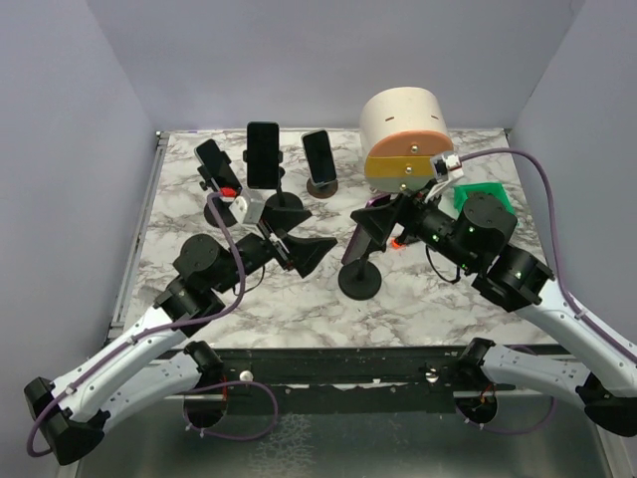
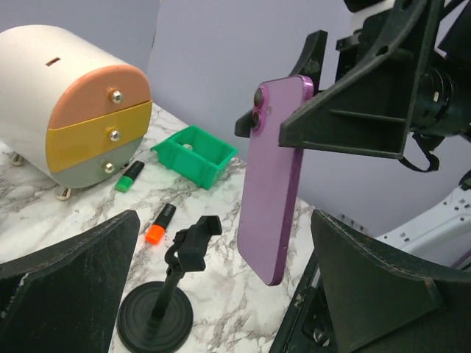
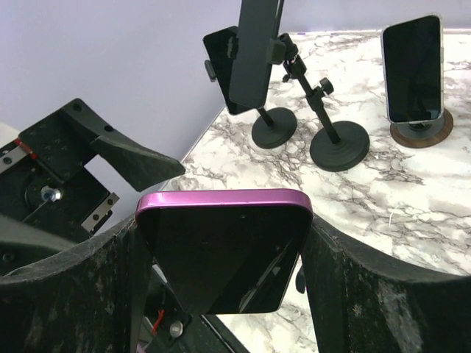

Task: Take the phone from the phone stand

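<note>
The purple phone [image 2: 271,184] hangs upright in the air, pinched at its sides by my right gripper [image 3: 224,246], which is shut on it. In the right wrist view its dark screen [image 3: 221,250] fills the space between both fingers. The black phone stand [image 2: 163,294] stands empty on the marble just left of and below the phone; its clamp [image 2: 195,243] is apart from the phone. My left gripper [image 2: 224,220] is wide open, with stand and phone between its fingers and touching neither. From above, the stand base [image 1: 358,282] sits mid-table just below my right gripper [image 1: 370,227].
Three other phones on stands [image 1: 263,154] [image 1: 212,164] [image 1: 318,157] stand at the back left. A round drawer unit [image 1: 403,139] stands at the back right, beside a green bin [image 1: 485,199]. A green marker [image 2: 129,176] and an orange one [image 2: 160,223] lie near the stand.
</note>
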Available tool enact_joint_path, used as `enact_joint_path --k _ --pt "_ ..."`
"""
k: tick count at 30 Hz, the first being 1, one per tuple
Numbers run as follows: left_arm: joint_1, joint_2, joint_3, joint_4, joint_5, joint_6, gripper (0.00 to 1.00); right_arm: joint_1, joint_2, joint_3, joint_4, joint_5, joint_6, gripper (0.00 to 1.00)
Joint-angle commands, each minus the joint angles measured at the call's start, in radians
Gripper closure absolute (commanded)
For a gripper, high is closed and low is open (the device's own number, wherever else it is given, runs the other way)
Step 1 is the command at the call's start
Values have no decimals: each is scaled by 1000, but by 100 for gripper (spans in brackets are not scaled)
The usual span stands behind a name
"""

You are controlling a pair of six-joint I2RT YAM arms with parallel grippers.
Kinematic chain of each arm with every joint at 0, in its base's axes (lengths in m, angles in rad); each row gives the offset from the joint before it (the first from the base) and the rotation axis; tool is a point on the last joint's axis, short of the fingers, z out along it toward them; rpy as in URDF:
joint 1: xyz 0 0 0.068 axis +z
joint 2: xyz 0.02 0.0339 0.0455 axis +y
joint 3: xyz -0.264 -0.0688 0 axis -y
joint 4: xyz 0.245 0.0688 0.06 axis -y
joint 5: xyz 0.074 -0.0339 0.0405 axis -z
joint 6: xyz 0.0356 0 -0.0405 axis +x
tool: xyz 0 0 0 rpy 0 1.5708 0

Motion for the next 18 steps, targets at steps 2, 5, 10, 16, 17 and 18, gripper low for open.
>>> enact_joint_path --k 2,5,10,16,17,18 --pt "0 72 89 -158 103 109 1 1 27 20 88 55 68 100" --pt "0 111 126 -184 120 117 8 -1 35 24 91 53 75 100" --pt "-2 153 163 -194 162 117 18 -1 41 25 90 56 80 100" --pt "-3 183 183 -193 193 101 25 0 49 23 84 73 92 100" --pt "-3 188 184 -193 194 99 25 1 50 24 81 79 94 100" --pt "-3 192 186 -196 192 96 25 1 51 26 75 87 97 100"
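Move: The left hand is empty, and the purple phone's middle lies about 10 cm to its right, 4 cm ahead and 3 cm lower. The phone stand is some 8 cm right, 5 ahead and 17 lower; the orange marker lies about 20 cm right, 15 ahead and 24 lower. The right hand already holds the phone by its upper end, its middle 4 cm below, 3 left and 1 ahead; the stand is 5 cm left, 2 ahead and 18 below. The right hand keeps its pinch on the sides of the phone's upper part, easing just over a centimetre forward and slightly down before settling. The open left hand heads right and down, about 3 cm each way, towards the hanging phone's lower part; its raised fingers tip some 10 degrees down towards level, turn a little clockwise and draw partly together, with no touch on the phone yet. ##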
